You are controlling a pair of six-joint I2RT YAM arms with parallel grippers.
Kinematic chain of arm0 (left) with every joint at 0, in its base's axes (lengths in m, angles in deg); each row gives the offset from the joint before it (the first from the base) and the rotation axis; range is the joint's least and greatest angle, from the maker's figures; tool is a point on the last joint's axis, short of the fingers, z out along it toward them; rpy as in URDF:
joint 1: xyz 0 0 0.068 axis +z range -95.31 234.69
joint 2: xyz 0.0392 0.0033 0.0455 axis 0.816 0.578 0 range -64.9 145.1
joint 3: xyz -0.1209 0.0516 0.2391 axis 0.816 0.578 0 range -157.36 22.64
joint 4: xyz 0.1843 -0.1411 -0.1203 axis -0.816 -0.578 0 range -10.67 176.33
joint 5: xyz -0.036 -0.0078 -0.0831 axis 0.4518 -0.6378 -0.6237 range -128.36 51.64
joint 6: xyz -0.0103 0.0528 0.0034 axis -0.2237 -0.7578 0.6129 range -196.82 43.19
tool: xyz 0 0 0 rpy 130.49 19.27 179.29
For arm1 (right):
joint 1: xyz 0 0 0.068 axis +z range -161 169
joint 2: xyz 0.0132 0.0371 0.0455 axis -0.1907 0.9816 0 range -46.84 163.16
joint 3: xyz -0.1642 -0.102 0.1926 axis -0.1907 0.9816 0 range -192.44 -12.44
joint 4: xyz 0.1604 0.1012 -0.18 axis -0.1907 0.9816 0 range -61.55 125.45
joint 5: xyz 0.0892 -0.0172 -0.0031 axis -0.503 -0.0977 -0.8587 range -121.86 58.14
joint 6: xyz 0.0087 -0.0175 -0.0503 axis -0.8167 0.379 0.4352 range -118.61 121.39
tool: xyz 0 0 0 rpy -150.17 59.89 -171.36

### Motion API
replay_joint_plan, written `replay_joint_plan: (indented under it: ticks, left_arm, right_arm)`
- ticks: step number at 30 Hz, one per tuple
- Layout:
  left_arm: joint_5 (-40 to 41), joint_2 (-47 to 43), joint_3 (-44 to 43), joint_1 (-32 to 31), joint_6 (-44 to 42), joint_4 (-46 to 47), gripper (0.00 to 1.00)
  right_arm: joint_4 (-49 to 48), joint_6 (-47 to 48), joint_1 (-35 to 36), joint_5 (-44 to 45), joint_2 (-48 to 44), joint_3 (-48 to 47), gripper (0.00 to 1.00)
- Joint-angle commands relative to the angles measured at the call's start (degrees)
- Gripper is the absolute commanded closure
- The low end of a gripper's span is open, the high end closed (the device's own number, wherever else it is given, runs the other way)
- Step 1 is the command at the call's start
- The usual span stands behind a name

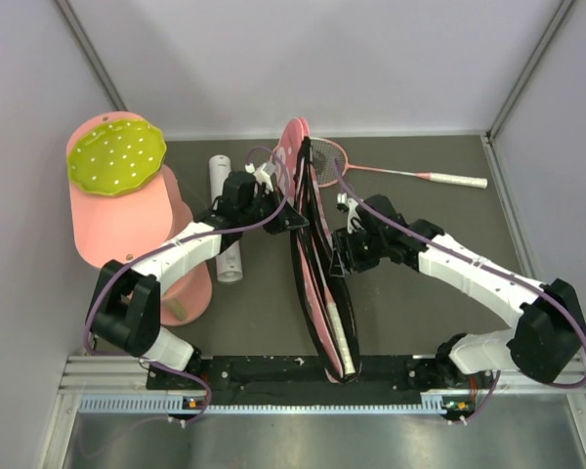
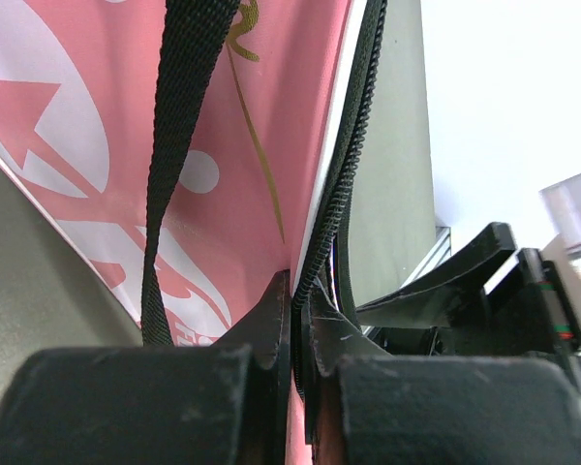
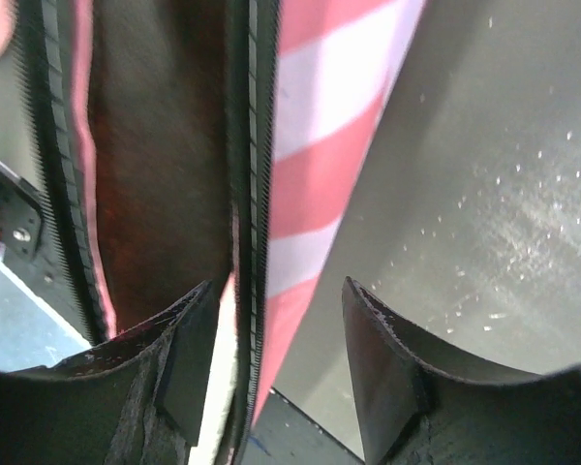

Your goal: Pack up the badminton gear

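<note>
The pink racket-shaped bag (image 1: 322, 303) stands on its edge in the middle of the table, its black zip side up. My left gripper (image 1: 295, 217) is shut on the bag's zip edge (image 2: 315, 262). My right gripper (image 1: 339, 260) is open on the bag's right side; the zip edge (image 3: 257, 242) runs between its fingers, close to the left finger (image 3: 189, 358). A white handle (image 1: 340, 342) shows inside the bag's near end. One pink-framed racket (image 1: 449, 179) lies on the table at the back right. The white tube (image 1: 220, 176) lies left of the bag, partly under my left arm.
A big pink cylinder (image 1: 137, 230) with a yellow-green dotted disc (image 1: 115, 156) lies at the left. Grey walls close in the table on the left, back and right. The arms' black base rail (image 1: 273, 369) runs along the near edge.
</note>
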Motion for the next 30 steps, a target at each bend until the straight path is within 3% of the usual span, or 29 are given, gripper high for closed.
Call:
replay_joint_plan:
  ticks: [1, 4, 6, 11, 21, 30]
  left_arm:
    - [-1.77, -3.38, 0.43, -0.22, 0.26, 4.07, 1.0]
    - [-1.77, -3.38, 0.44, -0.22, 0.26, 3.99, 1.0]
    - [-1.6, -3.38, 0.26, -0.22, 0.08, 3.81, 1.0]
    - [-0.37, -5.39, -0.88, -0.13, -0.97, 1.88, 1.0]
    - [5.69, -11.91, 0.34, -0.04, -3.7, -3.13, 1.0]
    - [3.51, -3.65, 5.71, 0.31, -2.56, -0.06, 1.0]
  right_arm:
    - [0.96, 1.15, 1.89, 2.14, -2.38, 3.32, 0.46]
    - [0.52, 0.45, 4.7, 3.53, -2.03, 4.12, 0.49]
    - [0.78, 0.36, 6.28, 4.33, -1.85, 3.16, 0.6]
    - [2.36, -0.6, 6.55, 7.32, -4.13, -0.53, 1.0]
    - [3.68, 0.8, 6.55, 11.62, -7.74, -5.38, 1.0]
    - [-2.47, -0.16, 6.47, 11.89, 1.83, -0.45, 1.0]
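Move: The right hand hovers open close to the racket bag's right zipper edge: the stretch it will pinch lies about 4 cm back, straight in line sideways and some 3 cm below. The handle of the bagged racket lies about 19 cm back of this hand, level with it sideways and roughly 8 cm lower. The left hand already has the left zipper edge between its fingers; from it, the right zipper edge stretch lies about 12 cm back, 12 cm to the right and 6 cm lower. Back and down by about 4 cm, the right hand slips its open fingers over the right zipper edge of the bag and shuts them on it. Then both hands, the left keeping its pinch on the left zipper edge, jerk the bag up briskly, some 5 to 6 cm, and drop back down, the left hand also drifting about 2 cm left. ##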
